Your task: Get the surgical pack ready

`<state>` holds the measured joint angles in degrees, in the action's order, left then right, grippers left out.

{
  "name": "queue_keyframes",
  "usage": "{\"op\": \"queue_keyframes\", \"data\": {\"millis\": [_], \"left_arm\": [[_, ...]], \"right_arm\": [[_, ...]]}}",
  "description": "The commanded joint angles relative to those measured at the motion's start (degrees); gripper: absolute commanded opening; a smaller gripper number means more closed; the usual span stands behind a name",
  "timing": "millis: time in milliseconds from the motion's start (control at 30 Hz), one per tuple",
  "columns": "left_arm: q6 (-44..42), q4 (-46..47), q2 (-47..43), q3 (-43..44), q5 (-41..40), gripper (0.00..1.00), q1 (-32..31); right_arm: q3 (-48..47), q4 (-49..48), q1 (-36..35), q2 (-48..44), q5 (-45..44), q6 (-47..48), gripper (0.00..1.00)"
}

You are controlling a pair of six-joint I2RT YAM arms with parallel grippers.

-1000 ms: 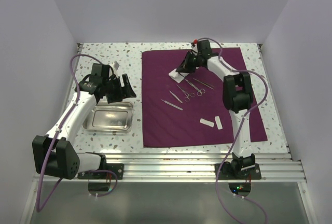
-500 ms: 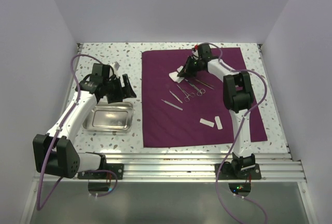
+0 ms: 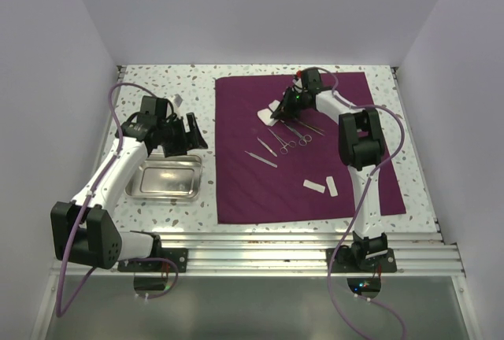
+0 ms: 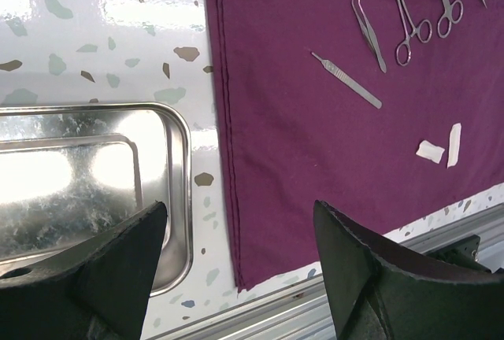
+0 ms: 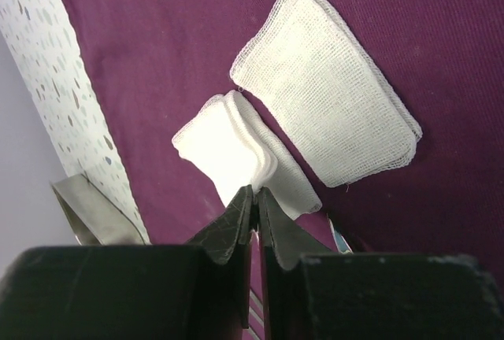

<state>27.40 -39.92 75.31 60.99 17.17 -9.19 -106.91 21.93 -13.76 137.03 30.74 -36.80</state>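
The dark-purple cloth (image 3: 260,190) lies flat on the right half of the table. My right gripper (image 3: 283,104) is at its far side, shut on the edge of a folded white gauze square (image 5: 220,147) and holding it just above the cloth. A second gauze square (image 5: 331,112) lies flat beside it. Scissors (image 3: 293,131), tweezers (image 3: 266,146) and a thin scalpel-like tool (image 3: 261,158) lie mid-cloth. The steel tray (image 3: 165,177) sits left of the cloth. My left gripper (image 3: 183,137) is open and empty, above the tray's far right corner (image 4: 183,198).
Two small white strips (image 3: 323,186) lie on the cloth's near right part and also show in the left wrist view (image 4: 430,151). The speckled table (image 3: 157,80) is walled on three sides. A metal rail (image 3: 276,242) runs along the near edge.
My right gripper has moved down with the gauze pinched in it, and the gauze has come down toward the cloth. The left arm has barely moved.
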Motion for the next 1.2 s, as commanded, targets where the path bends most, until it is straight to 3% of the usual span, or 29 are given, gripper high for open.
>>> {"op": "queue_keyframes", "data": {"millis": [0,200,667,1167], "left_arm": [[-0.24,2.65,0.19,1.94,1.11,0.79,-0.39],[0.11,2.83,-0.07,1.59,1.46,0.79,-0.39],[0.99,3.71,-0.95,0.36,2.34,0.79,-0.39],[1.17,3.45,-1.22,0.44,2.26,0.78,-0.39]], "right_arm": [[-1.72,0.04,0.22,0.17,-0.42,1.2,0.1],[-2.77,3.98,0.31,-2.03,-1.65,3.74,0.39],[4.25,2.86,0.4,-6.95,-2.44,1.03,0.45],[7.16,-6.2,0.05,-4.94,-4.38,-11.1,0.46]]}}
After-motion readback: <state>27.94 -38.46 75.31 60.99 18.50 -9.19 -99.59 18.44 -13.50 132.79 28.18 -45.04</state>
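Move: The right hand's nearly shut fingertips are at the raised fold of the small gauze, whose middle is about 1 cm ahead, 1 cm to the left and 1 cm below. The gauze stack lies some 3 cm left and 3 cm back. The scissors are roughly 6 cm back and 6 cm right, the tweezers about 5 cm back and 11 cm right. From the left hand, the small gauze is some 20 cm ahead, 25 cm right and 13 cm lower. The right fingers let go of the small gauze's raised fold, opening from nearly shut to a little under half wide. Staying low, the hand draws back about 2 cm with a 1 cm drift to the right, then eases forward again by about 1 cm while turning slightly clockwise, its open fingertips on either side of the fold's near end. ##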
